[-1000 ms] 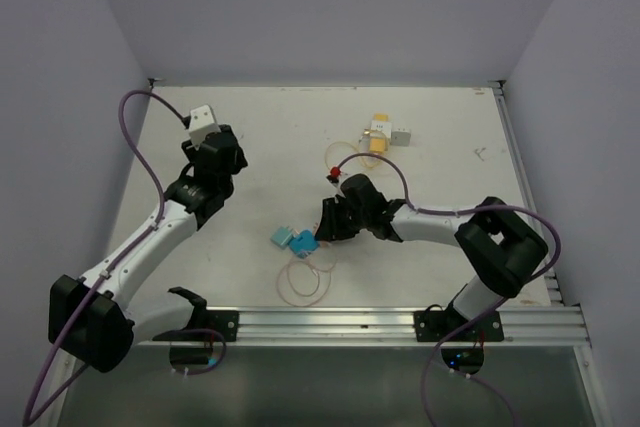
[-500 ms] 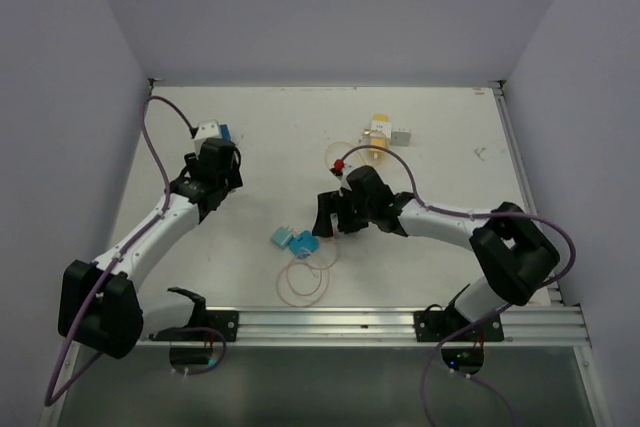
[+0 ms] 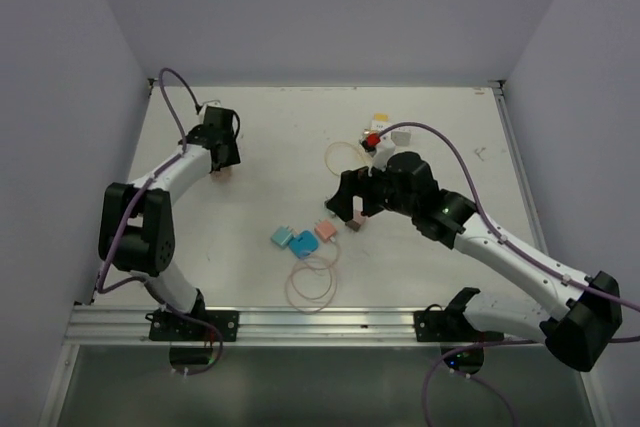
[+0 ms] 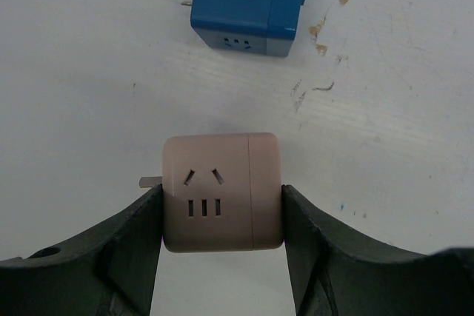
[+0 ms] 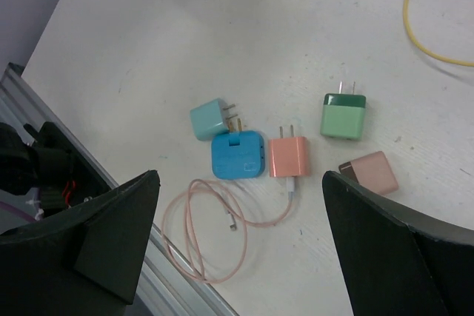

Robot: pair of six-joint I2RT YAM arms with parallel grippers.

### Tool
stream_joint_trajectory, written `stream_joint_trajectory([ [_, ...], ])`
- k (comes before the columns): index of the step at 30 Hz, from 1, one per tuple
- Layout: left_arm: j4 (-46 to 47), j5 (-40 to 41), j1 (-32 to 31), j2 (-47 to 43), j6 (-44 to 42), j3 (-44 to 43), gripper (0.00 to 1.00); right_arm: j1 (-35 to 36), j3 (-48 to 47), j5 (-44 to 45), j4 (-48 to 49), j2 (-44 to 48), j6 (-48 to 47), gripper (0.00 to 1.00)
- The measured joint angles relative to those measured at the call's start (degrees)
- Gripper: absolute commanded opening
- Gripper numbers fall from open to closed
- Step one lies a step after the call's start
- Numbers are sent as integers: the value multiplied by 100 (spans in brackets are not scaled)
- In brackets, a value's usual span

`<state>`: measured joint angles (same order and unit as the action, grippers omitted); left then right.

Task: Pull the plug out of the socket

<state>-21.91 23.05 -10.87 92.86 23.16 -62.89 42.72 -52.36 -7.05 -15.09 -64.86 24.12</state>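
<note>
My left gripper [image 4: 222, 201] is shut on a pale pink socket cube [image 4: 222, 183], one finger [image 4: 141, 227] on each side. Its slotted face is towards the camera and a metal prong sticks out on its left. From above, that gripper [image 3: 220, 167] is at the table's far left with the cube [image 3: 222, 177] low over the surface. No plug shows in the cube's visible face. My right gripper [image 5: 238, 183] [image 3: 345, 212] hangs open above the table with nothing between its fingers. Below it lies an orange plug [image 5: 289, 157] [image 3: 326, 231] with a pink cable [image 5: 215, 227].
A blue socket cube [image 4: 248, 5] lies just beyond the pink one. Near the orange plug lie a teal plug [image 5: 209, 119], a blue adapter [image 5: 237, 155], a green plug [image 5: 344, 116] and a pink-brown block [image 5: 369, 171]. A yellow cable [image 3: 340, 155] and a yellow-white block [image 3: 382, 125] sit farther back.
My right gripper has opened, risen and drawn back to the right, uncovering the orange plug. My left arm has swung towards the far-left corner, lowering the pink cube.
</note>
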Motion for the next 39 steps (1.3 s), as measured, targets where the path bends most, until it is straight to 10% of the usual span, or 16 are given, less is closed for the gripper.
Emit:
stream_joint_trajectory([
  [17, 984, -518, 393, 1198, -1064, -623, 0, -79, 595, 479, -332, 876, 2, 97],
  [24, 1582, -758, 645, 1526, -1285, -706, 16, -85, 612, 490, -365, 885, 2, 97],
  [39, 1897, -1141, 787, 1604, -1355, -745, 97, -107, 669, 605, -474, 855, 2, 97],
])
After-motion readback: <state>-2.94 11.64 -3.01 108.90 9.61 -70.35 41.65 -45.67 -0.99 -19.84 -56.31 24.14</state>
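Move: The left hand already holds the pink adapter a little above the table. The blue adapter lies ahead of it, about 12 cm farther out, some 3 cm to the left and about 4 cm lower, with nothing else close by. From the right hand, the blue adapter is roughly 28 cm ahead, 32 cm to the left and 16 cm below. Pressing the held pink adapter's far side against the blue adapter, the left hand pushes it outward. It goes about 10 cm forward and slightly left, sinking 3 cm early on and then staying low, while turning some 10 degrees clockwise. It stops and opens to let go of the pink adapter. The open, empty right hand eases about 5 cm right and sinks 2 cm. ##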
